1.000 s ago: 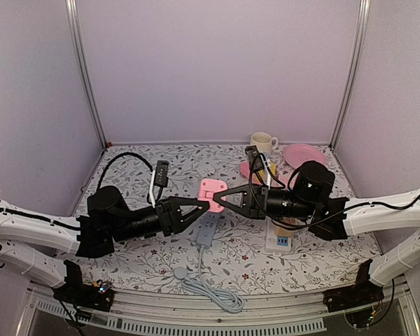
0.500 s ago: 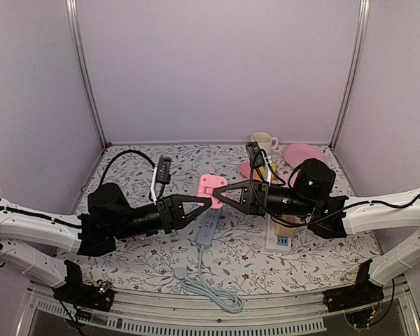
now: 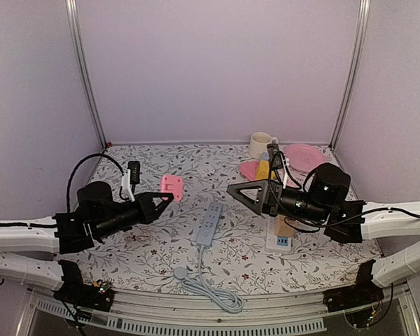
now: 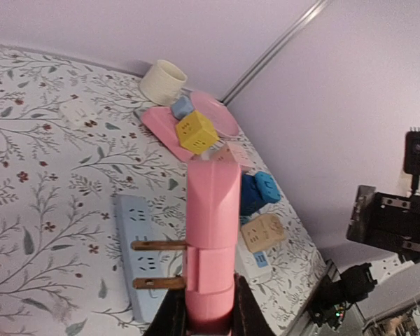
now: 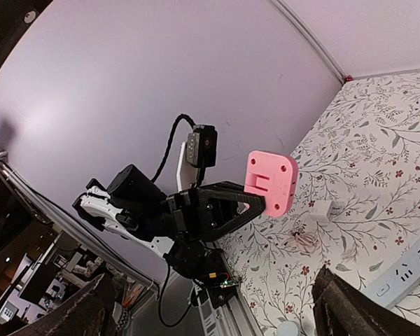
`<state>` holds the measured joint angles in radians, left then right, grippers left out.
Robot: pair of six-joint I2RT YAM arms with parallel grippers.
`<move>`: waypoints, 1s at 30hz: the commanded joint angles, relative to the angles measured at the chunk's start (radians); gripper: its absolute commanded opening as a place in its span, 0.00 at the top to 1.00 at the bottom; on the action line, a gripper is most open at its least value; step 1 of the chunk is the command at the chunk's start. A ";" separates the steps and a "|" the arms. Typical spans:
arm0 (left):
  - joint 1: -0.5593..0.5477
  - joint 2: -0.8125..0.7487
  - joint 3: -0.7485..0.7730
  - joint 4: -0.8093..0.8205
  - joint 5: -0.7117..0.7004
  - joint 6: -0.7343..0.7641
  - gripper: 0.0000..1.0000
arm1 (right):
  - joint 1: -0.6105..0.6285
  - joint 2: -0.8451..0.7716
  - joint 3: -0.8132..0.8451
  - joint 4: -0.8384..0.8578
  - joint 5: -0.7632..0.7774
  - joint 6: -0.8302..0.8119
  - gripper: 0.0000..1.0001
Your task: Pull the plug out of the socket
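Note:
My left gripper (image 3: 164,197) is shut on the pink plug (image 3: 171,187) and holds it in the air, to the left of the grey power strip socket (image 3: 208,224) and apart from it. The left wrist view shows the plug (image 4: 211,238) upright between my fingers, with two bare brass prongs (image 4: 157,245) pointing left above the strip (image 4: 136,245). My right gripper (image 3: 232,189) hangs open above the table to the right of the strip, holding nothing. From the right wrist, the plug (image 5: 271,182) is seen across the gap at the tip of the left gripper's fingers (image 5: 231,206).
A white power strip carrying coloured adapter cubes (image 3: 280,234) lies under the right arm. A cream mug (image 3: 260,145), a pink plate (image 3: 304,154) and a yellow cube (image 3: 263,170) stand at the back right. The grey strip's coiled cable (image 3: 210,290) lies at the near edge.
The left gripper closed on the pink plug and carried it leftward, away from the right gripper. The right gripper opened, let go of the plug and drew back to the right.

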<state>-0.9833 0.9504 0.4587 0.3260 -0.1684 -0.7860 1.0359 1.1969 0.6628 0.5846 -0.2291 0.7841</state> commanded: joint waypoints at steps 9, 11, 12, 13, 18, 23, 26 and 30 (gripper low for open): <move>0.347 0.069 -0.043 -0.219 -0.032 0.057 1.00 | 0.002 -0.078 -0.042 -0.101 0.120 -0.014 0.01; 0.405 0.106 -0.046 -0.202 0.003 0.063 1.00 | 0.003 -0.088 -0.051 -0.104 0.131 -0.014 0.01; 0.434 0.128 -0.047 -0.187 0.028 0.066 1.00 | 0.003 -0.092 -0.054 -0.105 0.135 -0.012 0.01; 0.461 0.157 -0.048 -0.171 0.052 0.067 1.00 | 0.002 -0.096 -0.057 -0.106 0.139 -0.010 0.01; 0.559 0.273 -0.048 -0.100 0.151 0.077 1.00 | 0.002 -0.117 -0.067 -0.118 0.159 -0.008 0.01; 0.634 0.381 -0.042 -0.051 0.220 0.080 1.00 | 0.001 -0.142 -0.084 -0.124 0.189 -0.007 0.01; 0.658 0.432 -0.041 -0.035 0.249 0.081 0.98 | 0.001 -0.154 -0.087 -0.134 0.194 -0.006 0.01; 0.673 0.468 -0.041 -0.024 0.274 0.085 0.90 | 0.001 -0.171 -0.090 -0.165 0.229 -0.009 0.01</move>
<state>-0.3267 1.3972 0.4248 0.2478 0.0505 -0.7216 1.0359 1.0542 0.5846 0.4545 -0.0486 0.7845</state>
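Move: My left hand already has the pink plug, pulled free of the socket strip. The bare patch of table I take it to lies about 12 cm ahead, 15 cm left and 21 cm below. The white charger lies some 4 cm nearer me than that patch, and the tangled cord another 6 cm nearer. The socket strip's middle is about 7 cm ahead, 9 cm right. From my right hand the patch is roughly 17 cm ahead, 32 cm left, 28 cm below. With my left hand I carry the pink plug down and to the left, some 18 cm lower and 16 cm across, reaching about 10 cm forward, away from the socket strip to just beyond the white charger. I sweep sideways first, then mostly sink, tipping the fingers down and turning counter-clockwise while keeping my grip. My empty, wide-open right hand eases a few centimetres right. ##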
